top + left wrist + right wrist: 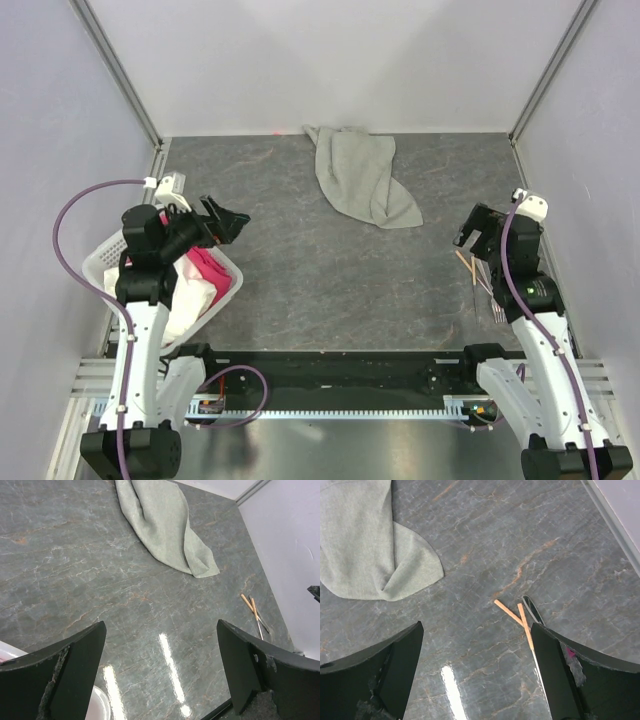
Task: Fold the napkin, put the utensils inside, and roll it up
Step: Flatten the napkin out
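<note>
The grey-green napkin (pixel 360 175) lies crumpled at the far middle of the table; it also shows in the left wrist view (pixel 160 522) and the right wrist view (pixel 365 545). The utensils (pixel 478 277), thin wood-coloured sticks with a darker one, lie at the right beside my right arm; they show in the right wrist view (pixel 522 617) and small in the left wrist view (pixel 254 611). My left gripper (pixel 232 222) is open and empty above the basket's edge, well left of the napkin. My right gripper (pixel 474 232) is open and empty, high above the table near the utensils.
A white basket (pixel 105 258) with a pink cloth (pixel 208 268) and a white cloth (pixel 190 298) stands at the near left under my left arm. Walls enclose the table on the left, right and far sides.
</note>
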Motion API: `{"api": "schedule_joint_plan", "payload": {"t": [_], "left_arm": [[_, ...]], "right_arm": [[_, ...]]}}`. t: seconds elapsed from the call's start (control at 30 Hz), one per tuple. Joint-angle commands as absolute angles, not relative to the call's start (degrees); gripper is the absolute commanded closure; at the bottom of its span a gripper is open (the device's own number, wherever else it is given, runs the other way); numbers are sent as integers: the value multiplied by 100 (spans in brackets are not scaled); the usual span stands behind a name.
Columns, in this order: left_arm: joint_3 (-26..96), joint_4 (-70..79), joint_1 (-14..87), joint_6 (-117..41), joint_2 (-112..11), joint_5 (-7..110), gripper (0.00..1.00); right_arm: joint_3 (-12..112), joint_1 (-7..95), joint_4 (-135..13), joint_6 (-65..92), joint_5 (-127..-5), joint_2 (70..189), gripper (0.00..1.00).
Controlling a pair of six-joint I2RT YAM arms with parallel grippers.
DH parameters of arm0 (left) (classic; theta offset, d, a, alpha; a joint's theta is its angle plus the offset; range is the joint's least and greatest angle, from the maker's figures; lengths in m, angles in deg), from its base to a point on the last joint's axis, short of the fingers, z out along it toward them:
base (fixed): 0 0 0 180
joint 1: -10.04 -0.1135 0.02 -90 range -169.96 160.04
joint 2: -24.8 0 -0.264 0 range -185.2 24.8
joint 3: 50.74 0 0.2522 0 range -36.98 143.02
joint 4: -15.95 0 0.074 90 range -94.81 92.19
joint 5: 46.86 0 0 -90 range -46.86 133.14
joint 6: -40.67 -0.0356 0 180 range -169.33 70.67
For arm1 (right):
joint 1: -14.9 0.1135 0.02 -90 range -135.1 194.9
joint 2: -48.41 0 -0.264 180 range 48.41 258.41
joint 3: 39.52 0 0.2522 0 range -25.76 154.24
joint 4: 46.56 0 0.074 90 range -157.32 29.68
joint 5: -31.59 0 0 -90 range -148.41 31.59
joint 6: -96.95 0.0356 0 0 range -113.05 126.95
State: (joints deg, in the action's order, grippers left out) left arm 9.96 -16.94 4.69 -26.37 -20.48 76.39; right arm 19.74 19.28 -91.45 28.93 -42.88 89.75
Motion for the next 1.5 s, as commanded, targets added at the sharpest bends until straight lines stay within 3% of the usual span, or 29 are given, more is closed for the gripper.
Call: {"api": "schedule_joint_plan", "payload": {"t": [0.0,0.23,0.43,0.7,0.83,1.0,1.23,1.33,1.37,1.4,1.47], "left_arm": [[1092,-1381,432,-2551,-1941,7865,0],[934,-1284,388,-2630,-2029,8241,0],[793,-1231,380,-2858,-1942,8076,9],[775,-1441,792,-3289,-1906,7277,22],[1178,-1696,2053,-3456,-2178,5805,23],[2031,-1732,3102,-3343,-3624,5071,23],[3647,-1390,3728,-2965,-5839,4771,26],[4279,-1064,3939,-2973,-6788,4937,33],[4491,-1055,3983,-2991,-7045,5060,45],[4711,-1064,4035,-3000,-7352,5305,49],[5283,-1064,4080,-2868,-8071,5508,52]], "right_arm": [[2258,1929,-9486,2778,-4030,8963,2],[2144,1929,-9486,2778,-4267,8919,2],[2214,1938,-9311,2664,-4557,9331,2],[2214,1929,-7905,2962,-5067,11220,11],[2442,1938,-7299,3041,-5190,12378,14],[3136,1938,-7122,2919,-5410,13681,21],[4024,2236,-7147,2787,-5428,15016,31],[4323,2360,-7323,2769,-5244,15386,37],[4420,2377,-7359,2769,-5200,15449,41],[4455,2430,-7403,2769,-5121,15493,42],[4534,2483,-7552,2752,-4787,15555,42]]}}
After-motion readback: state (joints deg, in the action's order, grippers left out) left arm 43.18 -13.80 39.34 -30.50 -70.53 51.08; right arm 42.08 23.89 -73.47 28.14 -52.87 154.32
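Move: The napkin's near right corner lies about 17 cm ahead of the right hand, 8 cm to its left and 20 cm below. The utensils lie below that hand, roughly 3 cm back and 4 cm right. From the left hand, the napkin's near left edge is some 19 cm ahead, 21 cm right and 26 cm down; the basket of cloths sits about 6 cm back and 14 cm left. Without any touch that can be seen, the right hand comes in close over the napkin's near right corner, forward and down about 18 cm each and drifting left, fingertips tipping 25 degrees downward. The left hand, after hovering, sweeps right and forward towards the near left edge, sinking somewhat and staying well above the cloth, its left side rolling up. Both grippers narrow to about half open. ##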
